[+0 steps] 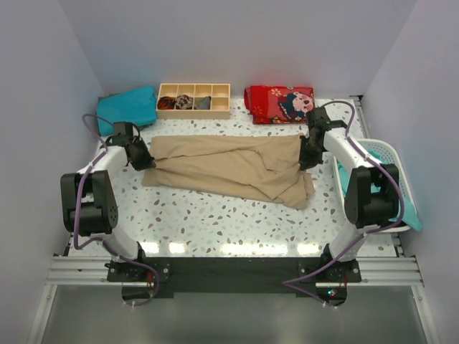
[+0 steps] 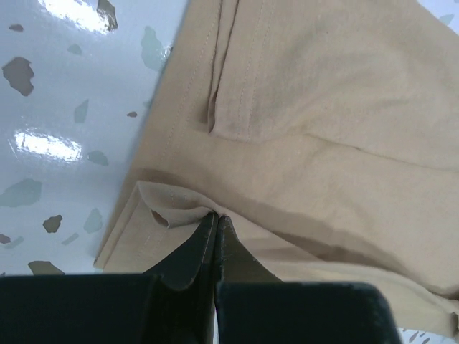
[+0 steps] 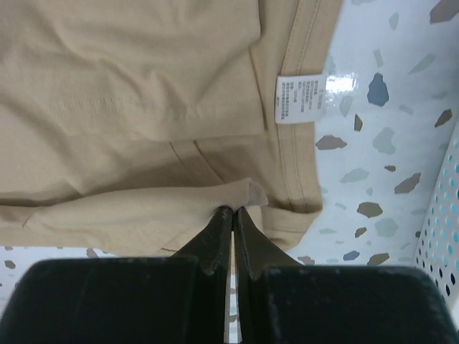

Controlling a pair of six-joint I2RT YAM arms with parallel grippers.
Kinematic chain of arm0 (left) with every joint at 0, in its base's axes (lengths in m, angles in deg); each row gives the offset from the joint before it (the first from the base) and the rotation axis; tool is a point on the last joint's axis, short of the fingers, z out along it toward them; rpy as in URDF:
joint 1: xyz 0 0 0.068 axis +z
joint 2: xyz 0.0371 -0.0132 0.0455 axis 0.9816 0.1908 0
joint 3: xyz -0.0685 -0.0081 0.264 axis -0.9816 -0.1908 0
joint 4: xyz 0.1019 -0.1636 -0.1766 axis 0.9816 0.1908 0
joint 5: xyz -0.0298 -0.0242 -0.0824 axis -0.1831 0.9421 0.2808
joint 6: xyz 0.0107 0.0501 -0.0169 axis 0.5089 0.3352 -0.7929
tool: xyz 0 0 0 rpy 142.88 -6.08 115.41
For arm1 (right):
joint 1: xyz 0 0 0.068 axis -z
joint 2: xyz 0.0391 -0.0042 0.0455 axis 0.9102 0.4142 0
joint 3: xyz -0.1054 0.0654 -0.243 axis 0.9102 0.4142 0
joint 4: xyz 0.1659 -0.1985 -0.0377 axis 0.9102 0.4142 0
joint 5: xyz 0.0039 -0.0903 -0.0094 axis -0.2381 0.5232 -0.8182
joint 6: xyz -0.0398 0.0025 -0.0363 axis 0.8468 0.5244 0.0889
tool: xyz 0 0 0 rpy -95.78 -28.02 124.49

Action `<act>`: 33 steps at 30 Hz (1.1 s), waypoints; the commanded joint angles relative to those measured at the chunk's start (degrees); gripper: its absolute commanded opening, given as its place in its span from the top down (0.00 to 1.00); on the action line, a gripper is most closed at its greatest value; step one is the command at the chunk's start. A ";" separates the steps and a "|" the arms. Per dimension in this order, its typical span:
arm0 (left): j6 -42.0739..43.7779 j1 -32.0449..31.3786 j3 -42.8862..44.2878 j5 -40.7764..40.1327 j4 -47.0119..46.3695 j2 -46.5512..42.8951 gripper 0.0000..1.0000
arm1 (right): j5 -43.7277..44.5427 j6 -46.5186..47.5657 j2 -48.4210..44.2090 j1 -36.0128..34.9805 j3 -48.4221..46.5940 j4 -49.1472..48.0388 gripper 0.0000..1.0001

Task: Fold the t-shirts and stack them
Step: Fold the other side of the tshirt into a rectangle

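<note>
A tan-beige t-shirt lies stretched across the middle of the speckled table, partly folded lengthwise. My left gripper is shut on a pinch of its left edge; the left wrist view shows the cloth bunched at the closed tips of the left gripper. My right gripper is shut on the shirt's right edge. In the right wrist view the right gripper pinches a fold of the shirt near its white label. A teal t-shirt lies folded at the back left.
A wooden divider box with small items stands at the back centre. A red patterned cloth lies at the back right. A white perforated basket holding teal cloth sits on the right, close to the right arm.
</note>
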 commanded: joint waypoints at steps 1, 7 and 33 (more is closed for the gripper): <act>3.77 0.60 3.51 -3.05 1.01 -0.56 1.00 | 2.30 0.36 2.20 0.17 -4.34 -2.26 1.00; 5.44 0.60 3.95 -2.45 1.27 1.46 0.99 | 5.64 0.27 5.19 0.17 -6.63 -2.35 1.00; 6.33 -10.63 -0.79 -3.15 -4.70 -8.12 0.00 | -13.87 -5.70 -9.22 -2.20 11.01 -11.05 0.62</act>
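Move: Both hands still pinch the t-shirt's near side, folded over towards the far side. The left hand's landing spot is some 3 cm straight below, with the wooden box about 22 cm ahead and 14 cm right, and the blue cloth 18 cm ahead and 9 cm left. The right hand's spot lies about 4 cm ahead, 1 cm right and 3 cm down; the white tag is 5 cm ahead and 3 cm right, the red bundle 22 cm ahead and 7 cm left. Right hand reaches 5 cm forward, both lower the gripped edge about 2 cm, let go and rise. ##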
